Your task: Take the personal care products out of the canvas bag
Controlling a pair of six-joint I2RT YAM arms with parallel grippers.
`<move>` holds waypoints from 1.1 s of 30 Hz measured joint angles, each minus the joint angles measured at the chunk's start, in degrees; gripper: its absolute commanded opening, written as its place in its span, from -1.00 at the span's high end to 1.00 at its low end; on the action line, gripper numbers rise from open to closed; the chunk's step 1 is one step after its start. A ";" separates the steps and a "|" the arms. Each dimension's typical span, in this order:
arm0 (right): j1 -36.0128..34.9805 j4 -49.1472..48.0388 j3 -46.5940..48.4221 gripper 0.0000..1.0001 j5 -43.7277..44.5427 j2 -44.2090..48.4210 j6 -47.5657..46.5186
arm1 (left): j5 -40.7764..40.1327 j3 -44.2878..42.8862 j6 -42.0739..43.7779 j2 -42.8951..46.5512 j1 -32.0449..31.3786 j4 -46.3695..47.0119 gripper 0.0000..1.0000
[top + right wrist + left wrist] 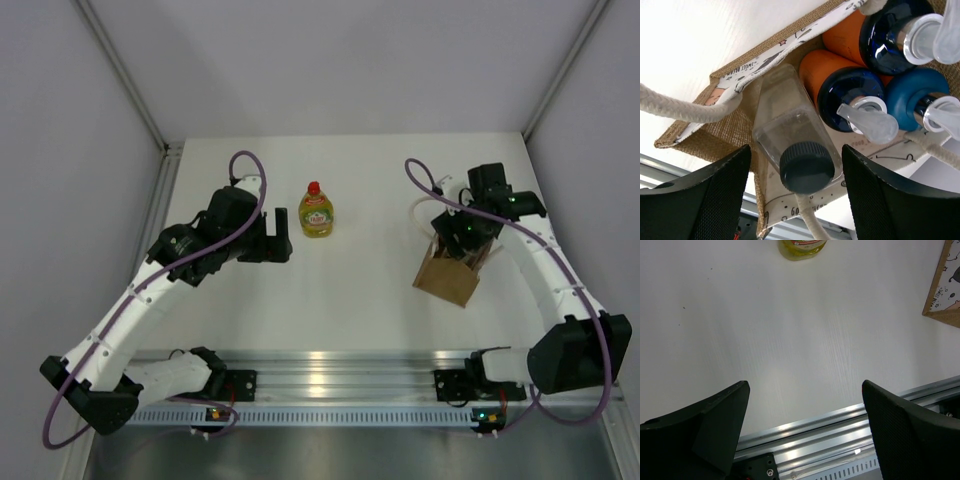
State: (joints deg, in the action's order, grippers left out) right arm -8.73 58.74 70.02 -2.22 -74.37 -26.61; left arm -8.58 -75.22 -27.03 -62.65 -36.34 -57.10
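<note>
The canvas bag point(448, 276) stands at the right of the table, and its tan weave point(735, 125) and white rope handle point(680, 107) show in the right wrist view. Inside it are a whitish rectangular bottle point(787, 125) with a dark cap point(806, 166) and three orange bottles with blue tops point(840, 95) point(852, 32) point(912, 95). My right gripper point(796, 195) point(462, 238) is open above the bag's mouth, one finger on each side of the dark cap with a gap on both sides. The yellow-green bottle with a red cap point(315, 212) point(802, 246) stands on the table. My left gripper point(805, 430) point(281, 237) is open and empty beside it.
An aluminium rail point(320, 368) point(840, 430) runs along the table's near edge. Grey walls with metal corner posts point(165, 150) close in the left, back and right sides. Purple cables point(250, 165) loop off both arms. The bag's corner point(945, 290) shows at the left wrist view's right edge.
</note>
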 measured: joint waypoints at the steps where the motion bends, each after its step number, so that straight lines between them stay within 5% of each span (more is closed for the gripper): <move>1: 0.02 -0.13 0.00 -0.39 -0.24 -0.42 -0.24 | 0.00 0.00 0.02 0.00 0.00 0.02 -0.97; 8: 0.44 -0.48 -0.24 -0.21 -2.01 -1.81 -0.85 | 0.00 0.00 0.04 0.00 0.00 0.02 -0.97; 27: 0.85 -3.74 -4.46 -0.19 -2.99 -4.57 1.92 | -0.04 0.00 0.17 -0.22 0.00 0.00 -0.97; 33: 1.01 -5.51 -7.26 0.24 -1.44 -3.17 3.87 | -0.04 0.00 0.17 -0.26 0.00 0.02 -0.97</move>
State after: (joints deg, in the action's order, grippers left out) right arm -7.73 53.23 62.76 -3.66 -77.54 -22.74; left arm -8.62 -75.22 -26.85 -62.92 -36.34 -57.08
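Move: The clear bottle with the black cap stands upright in the canvas bag almost straight below the right hand's open fingers, its middle about 9 cm down and roughly level fore and aft and sideways. Three orange-and-blue pump bottles crowd beyond it, all some 8 cm below the hand: the nearest about 5 cm ahead and 2 cm right, the right one 8 cm ahead and 7 cm right, the far one 10 cm ahead and 3 cm right. From the idle left hand, the clear bottle lies about 44 cm right, 4 cm ahead and 17 cm lower. The right hand sinks about 5 cm into the bag, straddling the clear bottle past its black cap, with the fingers narrowing a little on the way and the wrist tipping only some 5 degrees. Near the bottom it eases back barely a centimetre and stops sinking while the fingers close to about half open, so that the pads come against both sides of the clear bottle's upper body just under the cap, beside the nearest pump bottle. ##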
